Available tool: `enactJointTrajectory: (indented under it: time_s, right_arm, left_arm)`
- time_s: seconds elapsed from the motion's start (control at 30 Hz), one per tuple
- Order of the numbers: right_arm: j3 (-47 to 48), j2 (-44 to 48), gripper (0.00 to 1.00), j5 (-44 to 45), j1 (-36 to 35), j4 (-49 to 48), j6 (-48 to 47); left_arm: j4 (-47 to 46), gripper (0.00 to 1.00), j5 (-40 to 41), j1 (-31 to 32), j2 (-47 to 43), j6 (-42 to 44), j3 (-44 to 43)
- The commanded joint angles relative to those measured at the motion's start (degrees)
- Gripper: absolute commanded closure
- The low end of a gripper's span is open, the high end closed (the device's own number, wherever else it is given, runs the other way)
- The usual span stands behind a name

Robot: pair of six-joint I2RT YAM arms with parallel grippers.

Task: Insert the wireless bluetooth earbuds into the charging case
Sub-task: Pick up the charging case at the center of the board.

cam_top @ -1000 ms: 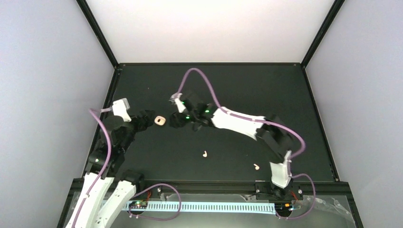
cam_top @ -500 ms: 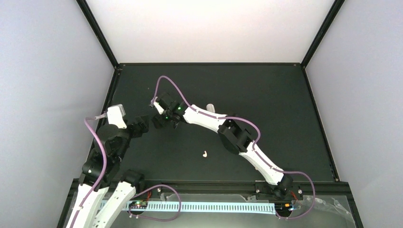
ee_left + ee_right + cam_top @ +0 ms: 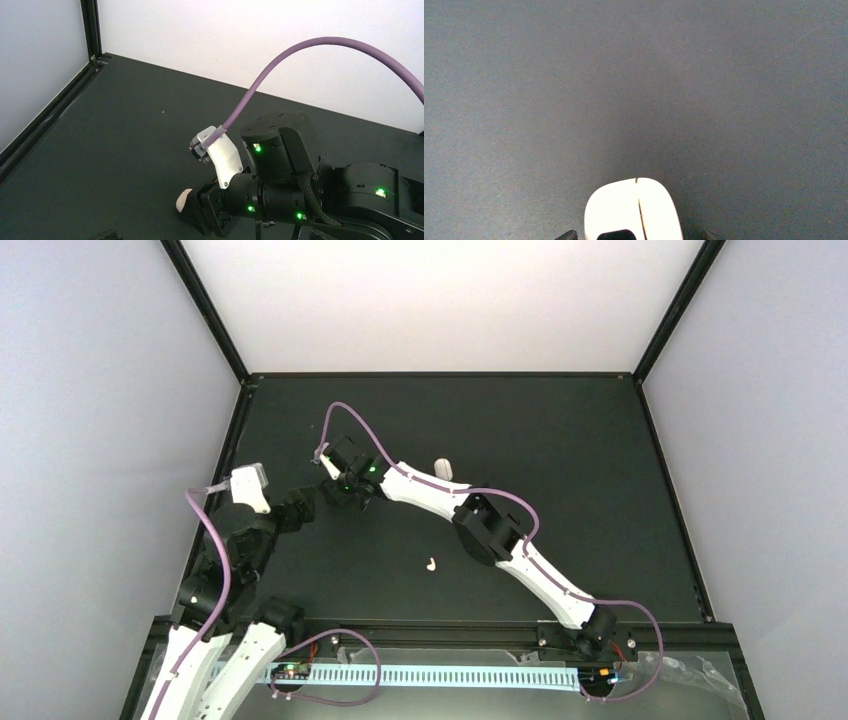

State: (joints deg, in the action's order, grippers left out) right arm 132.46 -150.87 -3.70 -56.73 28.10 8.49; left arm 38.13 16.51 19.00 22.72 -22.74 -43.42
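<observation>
The glossy white charging case (image 3: 634,207), its lid seam facing up, lies on the black mat between the fingers of my right gripper (image 3: 635,234). A thin strip of mat shows on each side of it, so the jaws straddle it open. In the left wrist view the charging case (image 3: 183,199) pokes out past the right gripper (image 3: 195,214). From above, the right gripper (image 3: 338,492) hides it. My left gripper (image 3: 300,508) stands open and holds nothing, just left of the right one. One cream earbud (image 3: 431,564) lies alone mid-mat.
The right arm (image 3: 490,530) stretches diagonally across the mat from the front right. A small white piece (image 3: 442,468) shows just behind its forearm; I cannot tell what it is. Black frame rails (image 3: 236,430) edge the mat. A purple cable (image 3: 280,65) arches over the right wrist.
The right arm has swung left and stretched out, bringing its gripper over the case that lay free a second ago. It now covers the spot where an earbud lay at front right. The left gripper drew back slightly.
</observation>
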Motion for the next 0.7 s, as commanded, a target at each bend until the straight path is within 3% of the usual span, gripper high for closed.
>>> enactJointTrajectory:
  time_s: [0.0, 0.2, 0.37, 0.67]
  right_arm:
    - [1.0, -2.0, 0.40, 3.0, -0.8, 1.9, -1.6]
    - [0.4, -1.1, 0.52, 5.2, -1.5, 3.5, -2.2]
    - [-8.5, 5.4, 0.59, 7.7, -2.0, 0.6, -3.6]
    - [-47.2, 31.3, 0.64, 9.7, -2.0, -15.9, -1.4]
  left_arm:
    - [0.2, 0.01, 0.4, 0.3, -0.7, 0.4, 0.5]
    - [0.2, 0.01, 0.0, 0.3, -0.9, 0.3, 1.1]
    - [0.0, 0.01, -0.4, 0.3, -1.2, 0.2, 1.4]
    - [-2.2, 0.01, -2.8, 0.3, -2.3, -1.5, 4.5]
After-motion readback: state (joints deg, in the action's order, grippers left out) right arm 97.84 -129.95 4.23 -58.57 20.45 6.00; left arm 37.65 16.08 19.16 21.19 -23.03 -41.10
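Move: Between the right hand's open fingertips sits the beige charging case, its middle about 1 cm below the hand point. The white charging case stands some 28 cm to the right of that hand and 8 cm farther out, and a loose earbud lies about 26 cm to its right and 17 cm back. From the idle left hand, the beige case is roughly 14 cm ahead, 1 cm to the right and 25 cm below. Closing first, almost in place, the right fingers pinch the beige charging case from both sides while the hand tips to point more steeply down. Then, keeping that grip, the hand speeds off to the right and back, about 9 cm at nearly level height, bringing the case in from the left side towards the middle of the board. ##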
